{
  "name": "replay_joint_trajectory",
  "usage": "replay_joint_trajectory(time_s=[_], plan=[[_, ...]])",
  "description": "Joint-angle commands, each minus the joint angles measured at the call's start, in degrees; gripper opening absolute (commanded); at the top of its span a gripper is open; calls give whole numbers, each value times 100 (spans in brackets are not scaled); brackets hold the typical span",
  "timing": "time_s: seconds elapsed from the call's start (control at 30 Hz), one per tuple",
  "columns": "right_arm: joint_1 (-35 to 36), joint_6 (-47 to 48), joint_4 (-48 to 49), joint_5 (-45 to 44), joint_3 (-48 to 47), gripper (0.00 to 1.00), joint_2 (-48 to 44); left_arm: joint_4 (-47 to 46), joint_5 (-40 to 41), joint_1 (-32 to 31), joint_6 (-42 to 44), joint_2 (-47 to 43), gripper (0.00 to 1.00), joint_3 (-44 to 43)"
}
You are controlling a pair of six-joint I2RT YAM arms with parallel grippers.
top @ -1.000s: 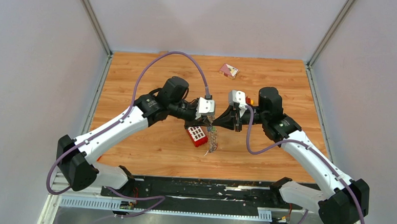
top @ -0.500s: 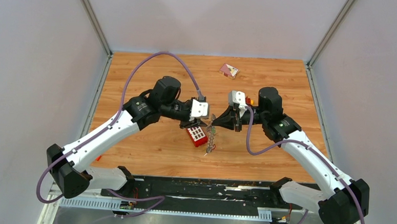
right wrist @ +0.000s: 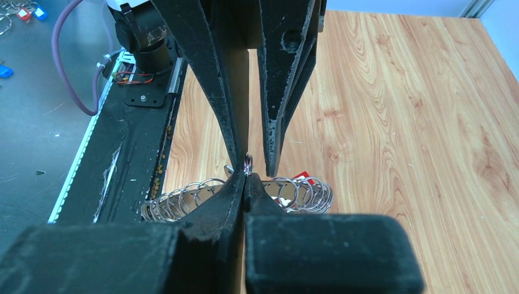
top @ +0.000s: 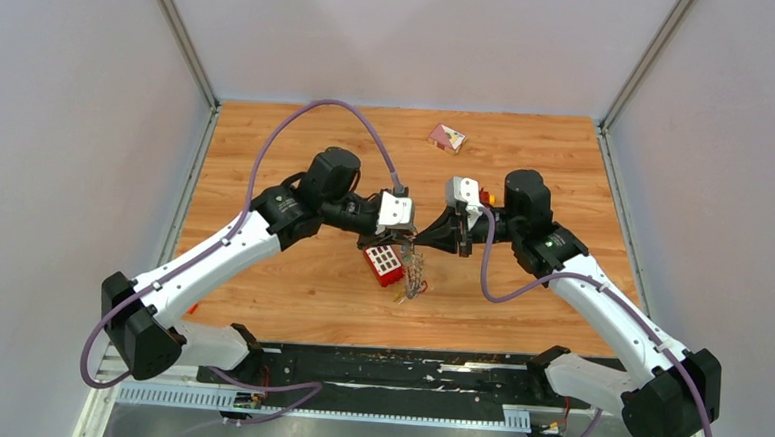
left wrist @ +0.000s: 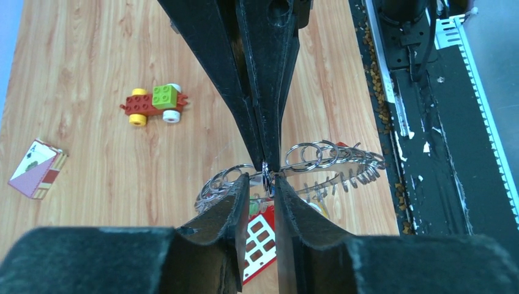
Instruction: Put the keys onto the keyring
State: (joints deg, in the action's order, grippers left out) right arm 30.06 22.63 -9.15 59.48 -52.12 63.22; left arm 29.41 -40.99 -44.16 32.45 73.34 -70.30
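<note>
My right gripper (right wrist: 246, 177) is shut on the keyring (left wrist: 343, 160), a grey ring strung with many small wire loops, and holds it above the table so that it hangs down in the top view (top: 417, 275). My left gripper (left wrist: 262, 179) meets it tip to tip; its fingers stand a little apart on either side of one small loop at the right gripper's tips. In the top view the left gripper (top: 405, 243) and the right gripper (top: 418, 243) almost touch. Bits of green and yellow key tags (left wrist: 321, 208) hang under the ring, mostly hidden by my fingers.
A red studded brick (top: 385, 265) lies on the wood just below the ring. A small toy car of red, yellow and green bricks (left wrist: 153, 104) sits behind the right wrist. A playing-card box (top: 446, 136) lies near the back edge. A black rail runs along the near edge (left wrist: 422, 153).
The left gripper drew back to the left from the ring, then moved in again to the right gripper's tips. The right arm held still; the hanging ring swung slightly.
</note>
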Motion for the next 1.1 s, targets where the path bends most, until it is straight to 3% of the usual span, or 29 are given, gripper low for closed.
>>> replay_joint_trajectory(time_s=[0.0, 0.27, 0.37, 0.47, 0.8, 1.07], plan=[[21, 100, 252, 104, -87, 0, -86, -199, -216, -13, -98, 71, 26, -26], [15, 100, 253, 101, -72, 0, -91, -237, -155, -14, -94, 23, 12, 84], [15, 101, 247, 86, -70, 0, -83, -243, -140, -13, -109, -2, 0, 88], [16, 148, 219, -19, -62, 0, -106, -134, 57, -13, -181, -48, 0, 26], [16, 293, 19, -504, -102, 43, -165, 1741, 1687, -290, 46, 303, 0, -1189], [24, -118, 335, -194, -97, 47, -37, 1775, 1720, -516, -204, 321, 0, -1352]])
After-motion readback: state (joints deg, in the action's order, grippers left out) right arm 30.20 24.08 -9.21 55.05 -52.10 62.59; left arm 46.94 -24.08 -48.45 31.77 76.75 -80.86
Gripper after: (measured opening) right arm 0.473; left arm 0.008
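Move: Right between the left hand's barely parted fingers lies the keyring's upper rim, about 1 cm to the right of the hand point; the right hand already pinches that same rim, within about 1 cm of its own point. From the left hand, the red block lies on the table some 24 cm below, about 4 cm left and 1 cm ahead. The toy car is roughly 14 cm ahead and 15 cm right, at table height. Closing on the keyring's rim, the left fingers pinch it before the right hand opens about halfway and lets go, shifting forward about 1 cm. The left hand then draws the keyring some 2 cm left, away from the right hand, swinging briefly forward and sinking slightly, while its fingers tip about 15 degrees further down and turn some 10 degrees counter-clockwise. ##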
